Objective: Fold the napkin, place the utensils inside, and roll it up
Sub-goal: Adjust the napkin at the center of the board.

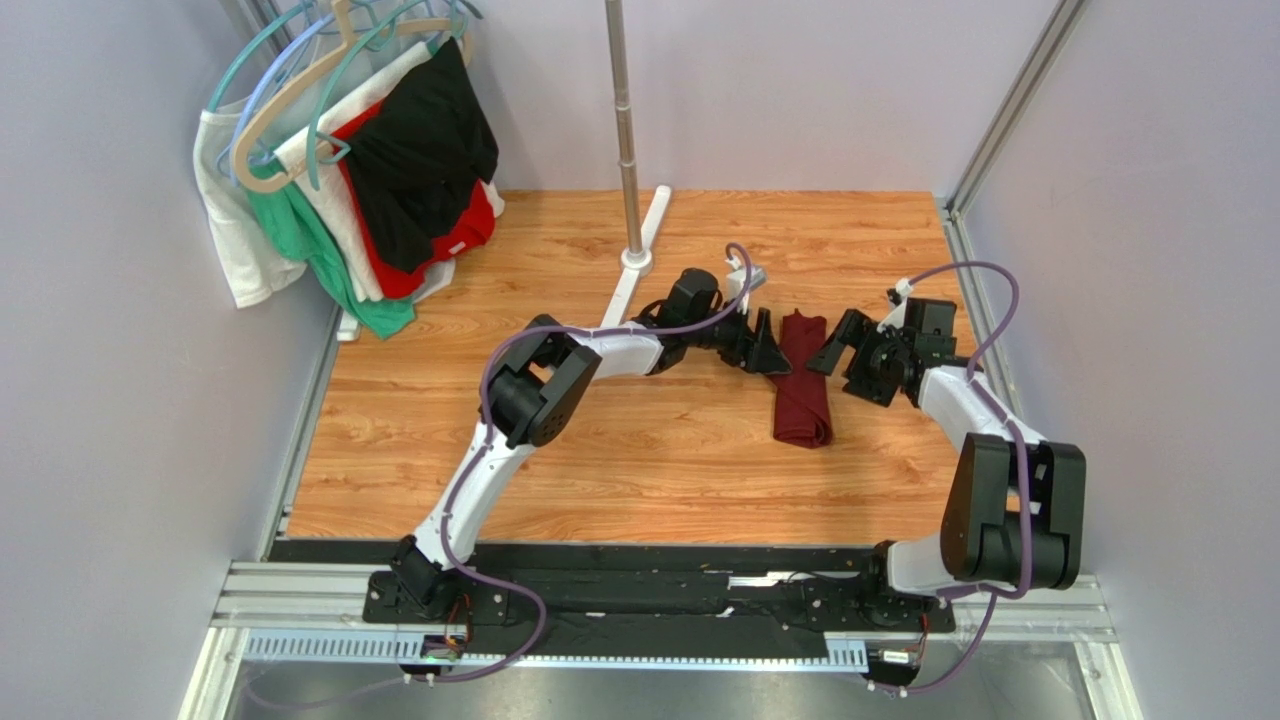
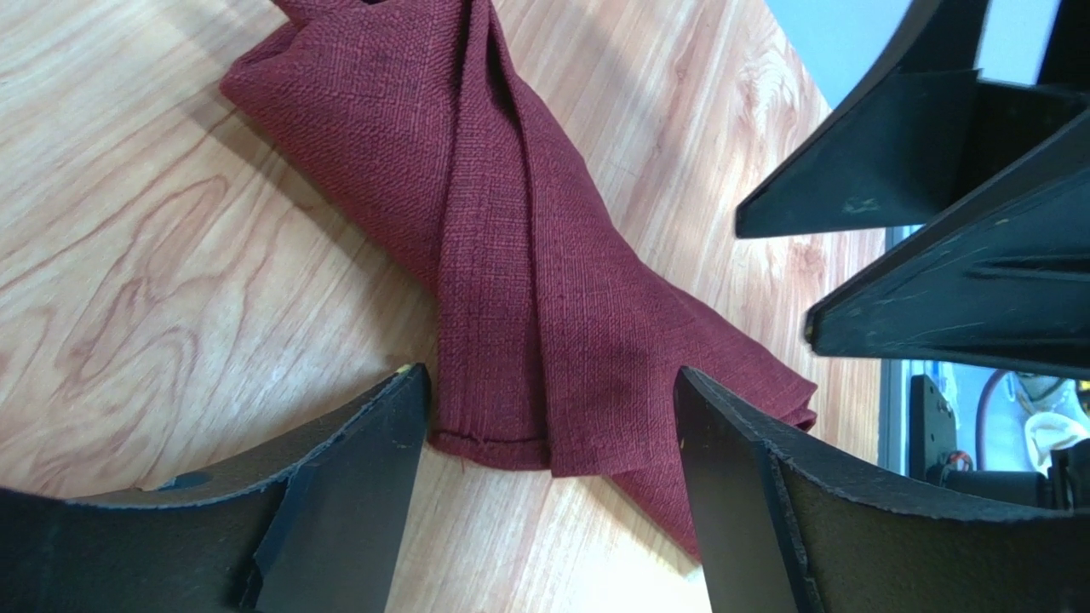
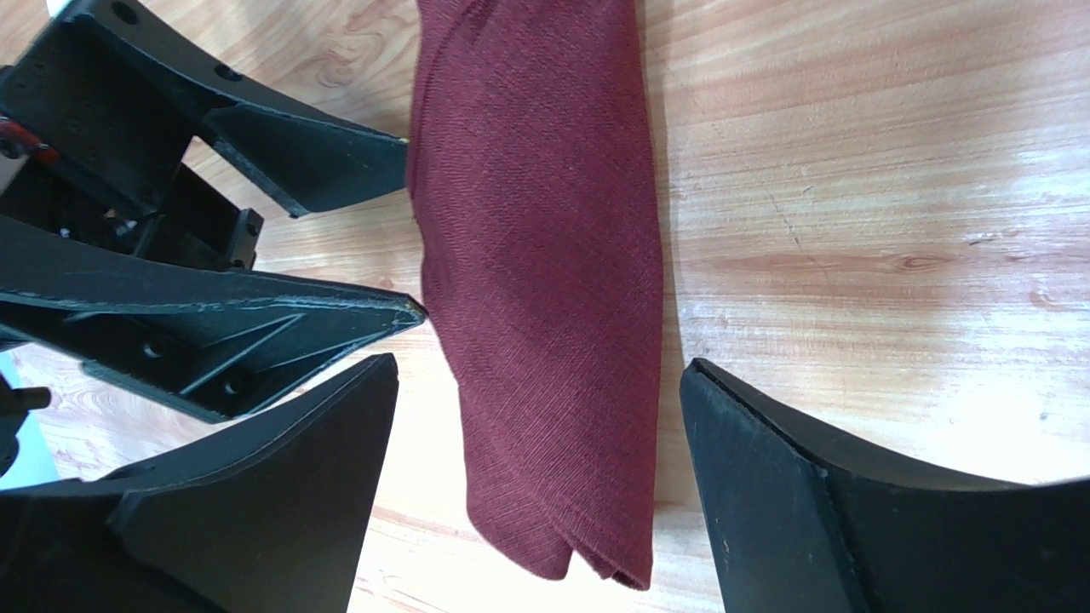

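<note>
The napkin lies on the wooden table as a long, narrow maroon bundle, folded lengthwise. My left gripper stands open at the bundle's middle from the left side. In the left wrist view the gripper straddles a hemmed edge of the napkin without pinching it. My right gripper faces it from the right, also open. In the right wrist view the gripper spans the napkin with a gap on each side. The utensils are hidden or out of view.
Garments on hangers hang at the back left. A metal pole rises from a white base just behind the left arm. Grey walls close in both sides. A black rail runs along the near edge.
</note>
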Motion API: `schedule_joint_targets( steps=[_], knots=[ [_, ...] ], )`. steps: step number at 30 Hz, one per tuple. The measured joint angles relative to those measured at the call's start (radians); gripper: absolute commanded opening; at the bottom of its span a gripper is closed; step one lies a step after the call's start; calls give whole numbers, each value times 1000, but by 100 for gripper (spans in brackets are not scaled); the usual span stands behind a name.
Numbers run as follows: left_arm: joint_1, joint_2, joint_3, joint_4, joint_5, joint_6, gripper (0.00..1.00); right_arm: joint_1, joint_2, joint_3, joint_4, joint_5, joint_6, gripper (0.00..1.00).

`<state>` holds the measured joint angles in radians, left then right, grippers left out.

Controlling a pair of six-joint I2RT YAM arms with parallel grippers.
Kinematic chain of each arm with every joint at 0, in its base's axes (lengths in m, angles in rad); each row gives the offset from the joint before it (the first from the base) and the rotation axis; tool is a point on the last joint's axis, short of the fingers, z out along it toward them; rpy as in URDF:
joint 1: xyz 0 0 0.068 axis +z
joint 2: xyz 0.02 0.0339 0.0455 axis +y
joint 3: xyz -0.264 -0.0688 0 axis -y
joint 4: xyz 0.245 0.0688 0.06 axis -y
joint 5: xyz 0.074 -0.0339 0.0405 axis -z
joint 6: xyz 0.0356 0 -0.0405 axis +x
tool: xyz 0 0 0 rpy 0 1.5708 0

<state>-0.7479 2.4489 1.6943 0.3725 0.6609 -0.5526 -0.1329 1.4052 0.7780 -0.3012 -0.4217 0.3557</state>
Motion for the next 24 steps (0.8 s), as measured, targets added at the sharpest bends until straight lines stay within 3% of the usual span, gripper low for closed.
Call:
schedule_joint_targets(
  steps=[4, 11, 13, 16, 18, 24],
  knots=[
    [-4, 8, 10, -6, 11, -6, 68, 0, 22, -12, 12, 1, 5, 85],
    [-13, 14, 11, -39, 26, -16, 42, 0, 36, -13, 19, 0, 8, 85],
    [-14, 18, 18, -45, 32, -21, 40, 0, 41, -13, 25, 0, 8, 85],
    [-17, 26, 32, -50, 42, -27, 29, 0, 52, -13, 31, 0, 11, 85],
    [-18, 27, 37, -52, 43, -29, 15, 0, 55, -13, 31, 0, 12, 85],
    [-17, 27, 40, -64, 45, -31, 1, 0, 58, -13, 32, 1, 14, 85]
  ],
)
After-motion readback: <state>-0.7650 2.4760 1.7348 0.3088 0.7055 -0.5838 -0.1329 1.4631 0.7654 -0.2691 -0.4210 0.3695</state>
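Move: The rolled napkin lies crosswise just past the left fingertips: its middle is about 2 cm back, 4 cm to the right and 2 cm below, with its loose flap almost between the open fingers, roughly 1 cm back, 1 cm right and 1 cm down. The rack's white foot lies some 14 cm ahead and 20 cm left of that hand, on the table. From the right hand, the napkin's middle is about 2 cm ahead, 5 cm left and 4 cm below. Close the left gripper from wide open to nearly shut on the loose flap along the napkin's left side, drawing the hand back about 1.5 cm and down nearly 1 cm as the fingers come together, so the tips pinch the cloth. Meanwhile sink the right gripper some 2 cm towards the napkin, fingers kept wide open. ##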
